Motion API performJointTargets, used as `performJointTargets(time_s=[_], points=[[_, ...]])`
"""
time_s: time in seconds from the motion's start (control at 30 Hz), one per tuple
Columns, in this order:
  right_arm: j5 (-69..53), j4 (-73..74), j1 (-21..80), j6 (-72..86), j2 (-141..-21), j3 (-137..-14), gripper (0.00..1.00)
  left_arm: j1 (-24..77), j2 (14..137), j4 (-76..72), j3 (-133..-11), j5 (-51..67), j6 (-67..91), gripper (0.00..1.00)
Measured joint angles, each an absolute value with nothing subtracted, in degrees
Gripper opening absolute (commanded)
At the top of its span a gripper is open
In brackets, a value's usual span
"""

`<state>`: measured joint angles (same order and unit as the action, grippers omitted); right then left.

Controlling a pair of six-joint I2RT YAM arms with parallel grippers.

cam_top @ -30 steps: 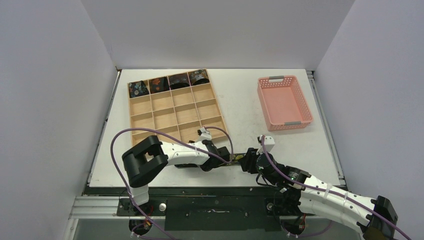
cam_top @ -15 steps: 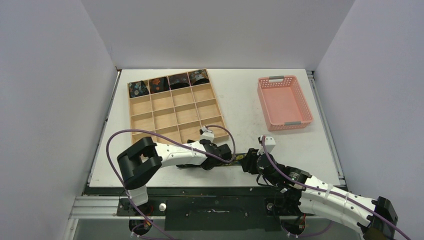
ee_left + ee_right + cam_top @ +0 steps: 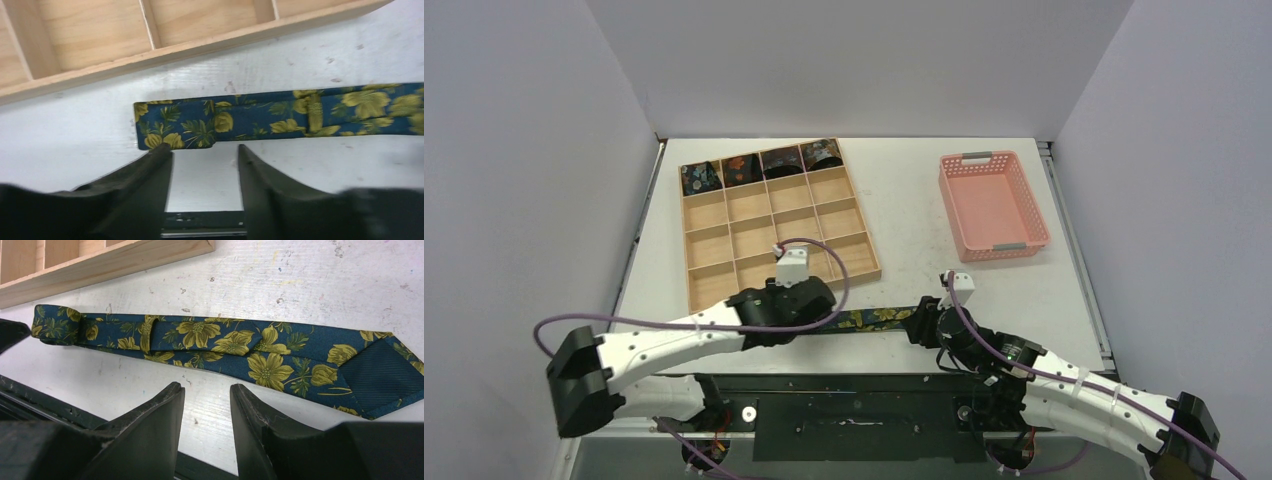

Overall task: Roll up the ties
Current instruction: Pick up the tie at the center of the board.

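A navy tie with yellow flowers [image 3: 869,319] lies flat along the table's front edge, between the two grippers. Its narrow end [image 3: 172,125] sits just beyond my left gripper [image 3: 205,147], which is open with bare table between its fingers. The wide pointed end [image 3: 385,375] shows its dark lining. My right gripper [image 3: 207,386] is open too, just short of the tie's [image 3: 235,345] near edge and holding nothing. Several coiled ties [image 3: 761,166] fill the back row of the wooden tray [image 3: 686,240].
The tray's front wall [image 3: 200,45] runs close behind the tie. A pink basket [image 3: 994,205] stands at the back right. The table's front edge and a black rail [image 3: 844,385] lie just in front of both grippers.
My left arm has swung out to the left and its gripper has risen, turned and opened. The right arm has not moved.
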<state>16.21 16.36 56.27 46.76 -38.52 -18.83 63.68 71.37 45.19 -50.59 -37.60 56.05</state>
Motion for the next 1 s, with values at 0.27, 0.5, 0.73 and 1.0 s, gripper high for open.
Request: performJointTargets(time_s=[0.27,0.5,0.73,1.0], points=[[11.7,9.4,56.3,46.8,-39.4,-16.9,0.38,42.3,46.7,19.8,-24.7,-16.5,52.2,0.03],[9.1,1.4,56.7,47.1,-38.2,-13.1,0.39,35.9,47.4,7.4,-19.4,-4.2,51.6,0.0],[7.7,-3.6,57.3,47.5,-41.1,-12.8,0.38,35.9,51.2,-0.8,-15.9,1.0,51.4,0.0],[7.0,-6.7,57.5,49.5,-46.3,-12.8,0.38,35.8,53.9,-7.2,-13.4,4.2,51.3,0.0]])
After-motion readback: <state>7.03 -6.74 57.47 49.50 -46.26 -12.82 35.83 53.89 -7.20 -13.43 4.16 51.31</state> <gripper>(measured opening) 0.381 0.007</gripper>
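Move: The tie's rolled end lies on the table about 3 cm ahead of the left hand, 2 cm to its left and some 8 cm below. The tie's keeper loop is roughly 13 cm to the right of the roll and level with it. The middle of the wooden tray sits some 22 cm beyond the roll and 3 cm farther left. From the right hand the roll is about 25 cm to the left, 3 cm ahead and 5 cm below. Down onto the rolled end go the left fingertips, shutting fully from half open early on; whether they touch it can't be made out. The left hand sinks about 5 cm, swinging left and back again on the way, while it rolls some 40 degrees, left side dropping. The right hand, still part-open, slides about 5 cm left over the tie towards the roll, rolling slightly, its left side rising. ##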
